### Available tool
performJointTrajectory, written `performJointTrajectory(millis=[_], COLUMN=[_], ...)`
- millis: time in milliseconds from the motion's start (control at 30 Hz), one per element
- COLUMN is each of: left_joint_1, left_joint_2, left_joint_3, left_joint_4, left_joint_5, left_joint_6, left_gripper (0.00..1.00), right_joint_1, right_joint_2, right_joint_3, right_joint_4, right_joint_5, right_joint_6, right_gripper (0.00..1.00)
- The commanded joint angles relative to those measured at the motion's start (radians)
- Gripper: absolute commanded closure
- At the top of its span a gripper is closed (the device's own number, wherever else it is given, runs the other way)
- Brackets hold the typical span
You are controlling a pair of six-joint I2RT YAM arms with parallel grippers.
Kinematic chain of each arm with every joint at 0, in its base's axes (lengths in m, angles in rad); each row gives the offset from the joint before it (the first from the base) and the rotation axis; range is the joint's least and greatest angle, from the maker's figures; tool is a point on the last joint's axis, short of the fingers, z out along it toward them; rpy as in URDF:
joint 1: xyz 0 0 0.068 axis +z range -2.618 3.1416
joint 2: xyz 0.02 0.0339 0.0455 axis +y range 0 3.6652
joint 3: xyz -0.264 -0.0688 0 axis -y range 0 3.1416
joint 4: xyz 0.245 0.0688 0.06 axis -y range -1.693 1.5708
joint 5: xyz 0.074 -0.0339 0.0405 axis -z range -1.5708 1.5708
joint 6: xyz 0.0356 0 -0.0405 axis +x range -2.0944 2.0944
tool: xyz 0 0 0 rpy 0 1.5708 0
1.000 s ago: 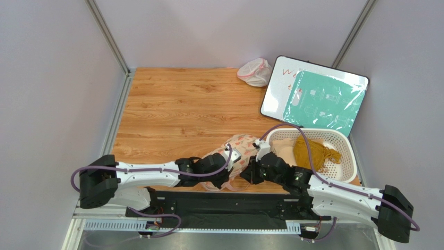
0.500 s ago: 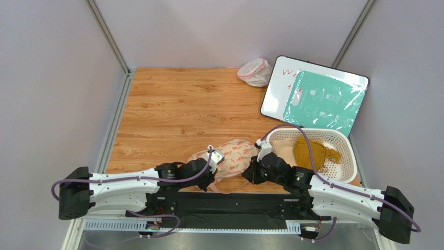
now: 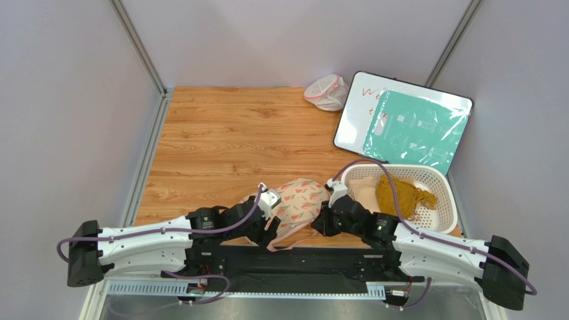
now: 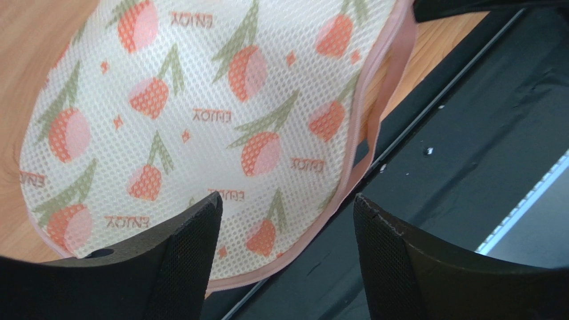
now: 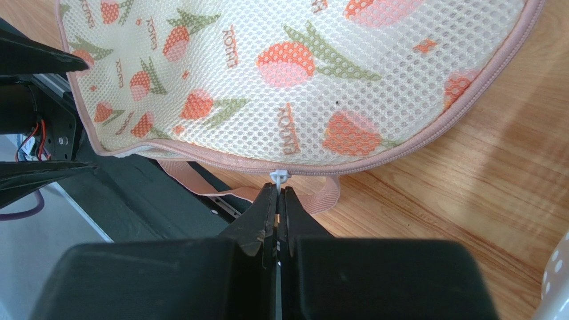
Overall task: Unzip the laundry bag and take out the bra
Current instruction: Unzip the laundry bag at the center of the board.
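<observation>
The laundry bag (image 3: 298,202), cream mesh with orange-pink tulips and pink edging, lies at the table's near edge between both arms, zipped as far as I can see. My left gripper (image 4: 287,203) stands open at its near-left rim. The pink edging (image 4: 364,140) runs between the fingers (image 4: 180,267) without touching them. My right gripper (image 5: 277,190) is shut on the white zipper pull (image 5: 278,176) at the bag's near-right edge. In the top view the left gripper (image 3: 270,231) and right gripper (image 3: 319,224) flank the bag. The bra is hidden.
A white basket (image 3: 437,179) holding a mustard cloth (image 3: 401,193) stands at the right. A whiteboard (image 3: 401,120) leans behind it. A small white mesh pouch (image 3: 326,92) sits at the back. The black base rail (image 4: 467,133) lies under the bag's overhanging rim. A pink strap (image 5: 319,197) loops beside the zipper.
The left gripper dragged the bag's left end leftward, then opened and let go of it. The right gripper stayed shut on the zipper pull, hardly moving.
</observation>
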Motion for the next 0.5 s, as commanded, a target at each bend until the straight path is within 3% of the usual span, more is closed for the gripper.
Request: performJointTrajectory(millis=[0,467], left_joint_1=[-0.002,-0.003], left_joint_2=[0.029,0.400], left_joint_3=[0.127,0.275], left_joint_4=[0.011,0.257], left_joint_5=[0.026,0.175], left_joint_6=[0.048,0.092], left_gripper=[0.22,0.20], right_joint_1=[-0.005,-0.005], right_joint_2=[0.011,0.014], right_joint_3=[0.029,0.019], right_joint_4=[0.057,0.082], right_joint_5=[-0.017,-0.045], right_joint_6=[-0.016,-0.007], right_gripper=[1.00,1.00])
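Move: The zip pull is pinched in the right gripper's fingertips. From the open left gripper it lies about 11 cm to the right, 1 cm ahead and roughly 4 cm lower. The laundry bag's middle is some 6 cm ahead of the left gripper, 5 cm to its right and 6 cm below. The bag's strap lies about 3 cm back, 5 cm right and 6 cm below. Bring the open left gripper right about 8 cm over the bag's zipped edge towards the zip pull. Arc it up some 4 cm first, then start sinking again as it nears the right gripper; keep the fingers wide and turn the wrist slightly clockwise. Keep the right gripper shut on the zip pull, almost still. ##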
